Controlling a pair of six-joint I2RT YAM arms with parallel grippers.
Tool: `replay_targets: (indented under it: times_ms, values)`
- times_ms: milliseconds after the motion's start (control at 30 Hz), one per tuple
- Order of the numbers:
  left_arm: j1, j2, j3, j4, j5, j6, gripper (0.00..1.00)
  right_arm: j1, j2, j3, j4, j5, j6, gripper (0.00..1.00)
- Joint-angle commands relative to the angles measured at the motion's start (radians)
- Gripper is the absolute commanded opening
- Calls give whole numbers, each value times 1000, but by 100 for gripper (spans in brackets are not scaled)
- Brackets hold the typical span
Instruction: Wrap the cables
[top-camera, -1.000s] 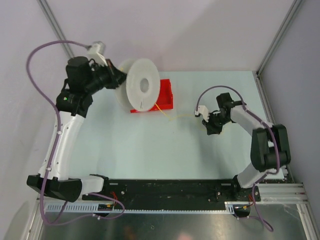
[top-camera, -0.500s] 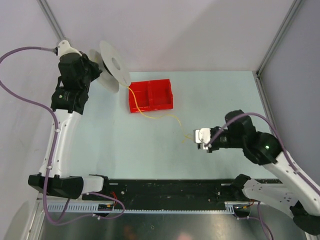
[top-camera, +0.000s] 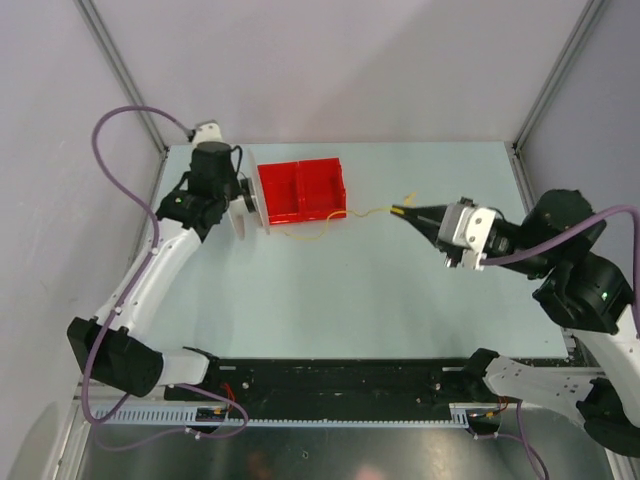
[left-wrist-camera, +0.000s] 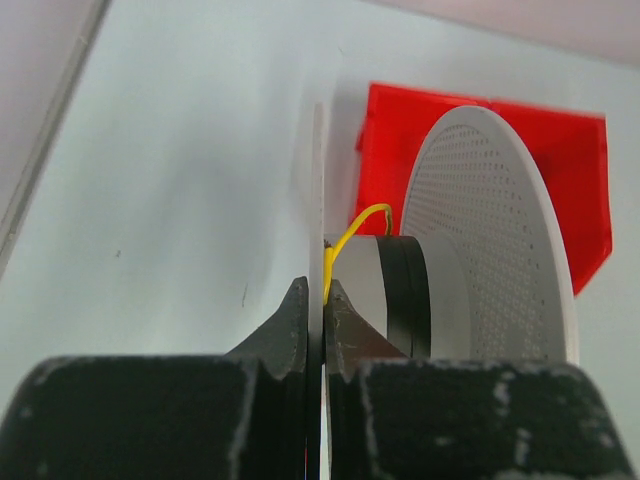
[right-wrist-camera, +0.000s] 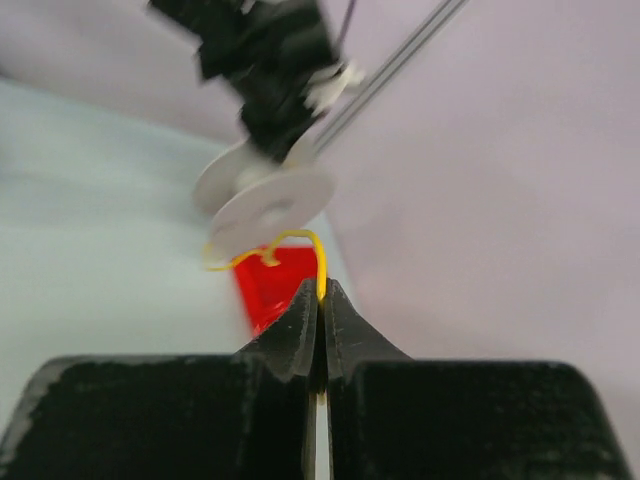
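Note:
The cable is a thin yellow wire (top-camera: 370, 211) running from the white spool (top-camera: 242, 218) along the front of the red bin to my right gripper (top-camera: 402, 211), which is shut on its free end. In the right wrist view the wire (right-wrist-camera: 300, 240) arches out of the closed tips (right-wrist-camera: 321, 292) towards the spool (right-wrist-camera: 270, 200). My left gripper (left-wrist-camera: 322, 292) is shut on the thin edge of one spool flange (left-wrist-camera: 318, 180). The wire (left-wrist-camera: 352, 232) curls off the hub (left-wrist-camera: 400, 290) right at the tips. The other, perforated flange (left-wrist-camera: 500, 240) faces the bin.
A red two-compartment bin (top-camera: 300, 190) stands on the pale table just right of the spool, seen also behind it from the left wrist (left-wrist-camera: 395, 150). Purple arm cords (top-camera: 120, 130) loop at the left and at the right (top-camera: 600, 225). Frame posts rise at the back corners.
The left arm has swung the spool down from high at the back left to beside the bin. The right gripper has carried the wire's end up and back, drawing it straighter.

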Motion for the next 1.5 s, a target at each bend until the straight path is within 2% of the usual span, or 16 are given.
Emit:
replay_targets:
  times_ms: [0, 200, 300, 433, 567, 733, 933, 1100, 1233, 1467]
  values:
    - [-75, -53, -33, 87, -24, 84, 0, 8, 74, 145, 197, 52, 54, 0]
    - [-176, -91, -99, 94, -29, 143, 0, 8, 148, 246, 329, 34, 63, 0]
    - [-193, -106, -130, 94, -39, 151, 0, 8, 174, 267, 422, 43, 116, 0]
    - [-183, -119, -162, 92, -52, 128, 0, 18, 179, 262, 505, -23, 199, 0]
    - [-182, -143, -169, 95, 32, 156, 0, 38, 179, 230, 562, 34, 184, 0]
    - [-207, -205, -228, 111, 217, 263, 0, -5, 194, 185, 689, 123, 142, 0]
    - [-256, -277, -313, 112, 347, 361, 0, -177, 239, 179, 761, 110, 225, 0]
    - [-277, -353, -363, 108, 538, 467, 0, -342, 286, 179, 809, 53, 276, 0]
    - [-283, -408, -385, 86, 633, 546, 0, -495, 320, 153, 860, -11, 332, 0]
    - [-283, -490, -424, 42, 808, 598, 0, -735, 372, 68, 907, -109, 370, 0]
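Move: The left fingers already grip one flange of the white spool, whose middle is about 3 cm ahead of that hand, 5 cm to its right and 5 cm below. From the left hand the red box lies some 16 cm ahead, 17 cm right and 26 cm down. The right hand, already pinching the yellow cable high up, has the spool roughly 26 cm ahead, 28 cm to its left and 24 cm lower. Keeping its grip on the flange, the left hand first sinks and swings right, nearly pauses, then sweeps back and right, away from the red box towards the near middle of the table, about 15 cm back and 13 cm right in all, turning the spool some 60 degrees clockwise. Still pinching the yellow cable, the right hand rises about 17 cm while rolling its left side up, then reaches forward and right, dipping a little at the end, so the cable is drawn out between it and the spool. ##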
